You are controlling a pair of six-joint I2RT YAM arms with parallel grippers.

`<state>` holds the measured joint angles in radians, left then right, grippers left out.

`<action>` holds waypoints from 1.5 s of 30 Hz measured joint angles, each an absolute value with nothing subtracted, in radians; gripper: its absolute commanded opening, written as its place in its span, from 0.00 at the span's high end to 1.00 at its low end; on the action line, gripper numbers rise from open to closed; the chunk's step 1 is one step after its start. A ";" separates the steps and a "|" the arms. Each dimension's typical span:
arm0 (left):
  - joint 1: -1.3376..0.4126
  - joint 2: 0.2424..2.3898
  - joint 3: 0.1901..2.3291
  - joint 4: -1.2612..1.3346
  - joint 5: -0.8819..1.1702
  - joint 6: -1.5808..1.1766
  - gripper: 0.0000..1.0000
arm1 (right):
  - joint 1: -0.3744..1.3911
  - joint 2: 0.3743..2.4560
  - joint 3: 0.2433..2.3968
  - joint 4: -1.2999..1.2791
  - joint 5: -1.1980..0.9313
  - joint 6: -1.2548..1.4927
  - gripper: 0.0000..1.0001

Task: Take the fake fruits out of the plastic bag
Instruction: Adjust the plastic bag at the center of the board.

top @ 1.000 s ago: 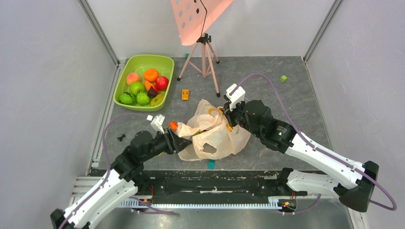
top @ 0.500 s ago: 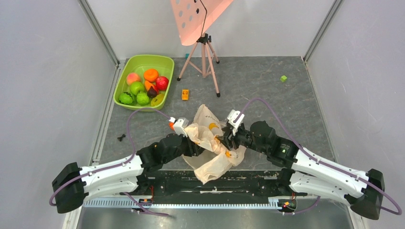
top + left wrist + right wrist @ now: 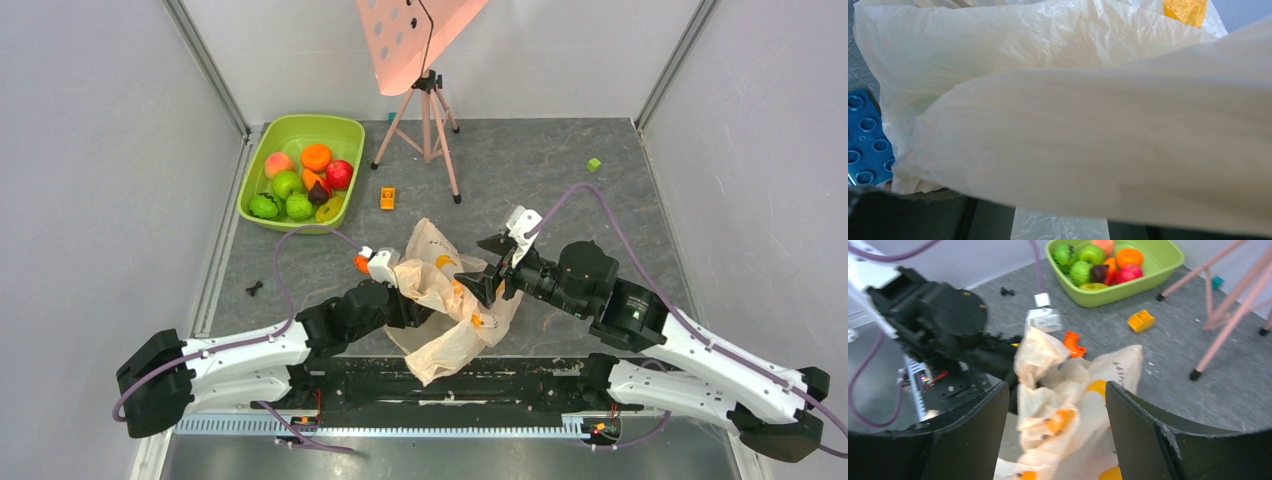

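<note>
The plastic bag [image 3: 452, 322] lies crumpled between my two arms, its lower end at the table's near edge. In the left wrist view the bag [image 3: 1073, 150] fills the frame and hides the fingers. Seen from above, my left gripper [image 3: 403, 304] is pushed in under the bag's left folds. My right gripper [image 3: 482, 264] stands open at the bag's right side, its fingers [image 3: 983, 425] wide apart with loose bag [image 3: 1063, 390] in front of them. The fake fruits [image 3: 300, 183] sit in a lime-green tub [image 3: 300, 124], also seen from the right wrist as fruits [image 3: 1098, 262]. No fruit shows in the bag.
An orange arc piece [image 3: 360, 263] lies left of the bag, a yellow-orange block [image 3: 388, 198] beyond it. A pink tripod [image 3: 430, 120] stands at the back. A green block [image 3: 594, 165] lies far right. A blue studded block [image 3: 863, 137] lies by the bag. A small black part [image 3: 255, 289] lies left.
My right gripper let go of the bag, opened and rose a little. The left arm stretched low along the table, and the bag slid toward the near edge.
</note>
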<state>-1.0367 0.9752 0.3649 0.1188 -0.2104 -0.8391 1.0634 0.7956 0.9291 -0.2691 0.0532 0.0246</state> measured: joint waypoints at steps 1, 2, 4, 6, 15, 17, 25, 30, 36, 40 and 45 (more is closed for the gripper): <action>-1.037 0.975 0.365 0.121 -0.212 -0.839 0.36 | 1.090 0.805 0.948 -0.274 0.054 0.030 0.32; -1.037 0.974 0.365 0.123 -0.215 -0.839 0.36 | 1.122 0.821 0.968 -0.282 0.062 0.035 0.36; -1.037 0.972 0.365 0.126 -0.221 -0.839 0.36 | 1.195 0.865 1.005 -0.286 0.077 0.043 0.49; -1.037 0.972 0.365 0.128 -0.232 -0.839 0.36 | 1.260 0.910 1.025 -0.286 0.102 0.050 0.63; -1.037 0.972 0.365 0.129 -0.239 -0.840 0.35 | 1.424 1.054 0.938 -0.270 0.266 0.091 0.85; -1.037 0.972 0.365 0.128 -0.242 -0.840 0.35 | 1.424 1.054 0.880 -0.255 0.300 0.117 0.86; -1.037 0.972 0.373 0.118 -0.267 -0.840 0.31 | 1.423 1.013 0.676 -0.242 0.429 0.250 0.88; -1.037 0.972 0.389 0.103 -0.290 -0.841 0.26 | 1.420 0.942 0.609 -0.305 0.556 0.366 0.89; -1.037 0.980 0.414 0.094 -0.295 -0.840 0.23 | 1.392 0.869 0.552 -0.342 0.651 0.466 0.89; -1.037 0.979 0.433 0.057 -0.320 -0.839 0.14 | 1.374 0.839 0.541 -0.350 0.675 0.495 0.88; -1.037 0.973 0.465 -0.023 -0.383 -0.831 0.10 | 1.364 0.817 0.541 -0.348 0.686 0.498 0.86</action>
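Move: The plastic bag stands almost under the raised right hand: its middle is about 25 cm below, 2 cm ahead and 2 cm left. Its near flap hangs some 11 cm back and 5 cm left of that hand, and the orange curved piece lies about 11 cm ahead and 21 cm left, at table level. From the left hand, in the film at the bag's left side, the bag's middle is roughly 3 cm ahead and 6 cm to the right. The wide-open right hand swings back and to the left about 10 cm while its fingers nearly close, then sinks some 18 cm below its starting height, sweeping back to the right and a little forward, turning about 25 degrees clockwise and tipping down to end low beside the bag's mouth on its right side. The left hand keeps its fingers against the film on the left side, spreads them clearly wider and late on eases about 3 cm forward and left with a slight rise. ##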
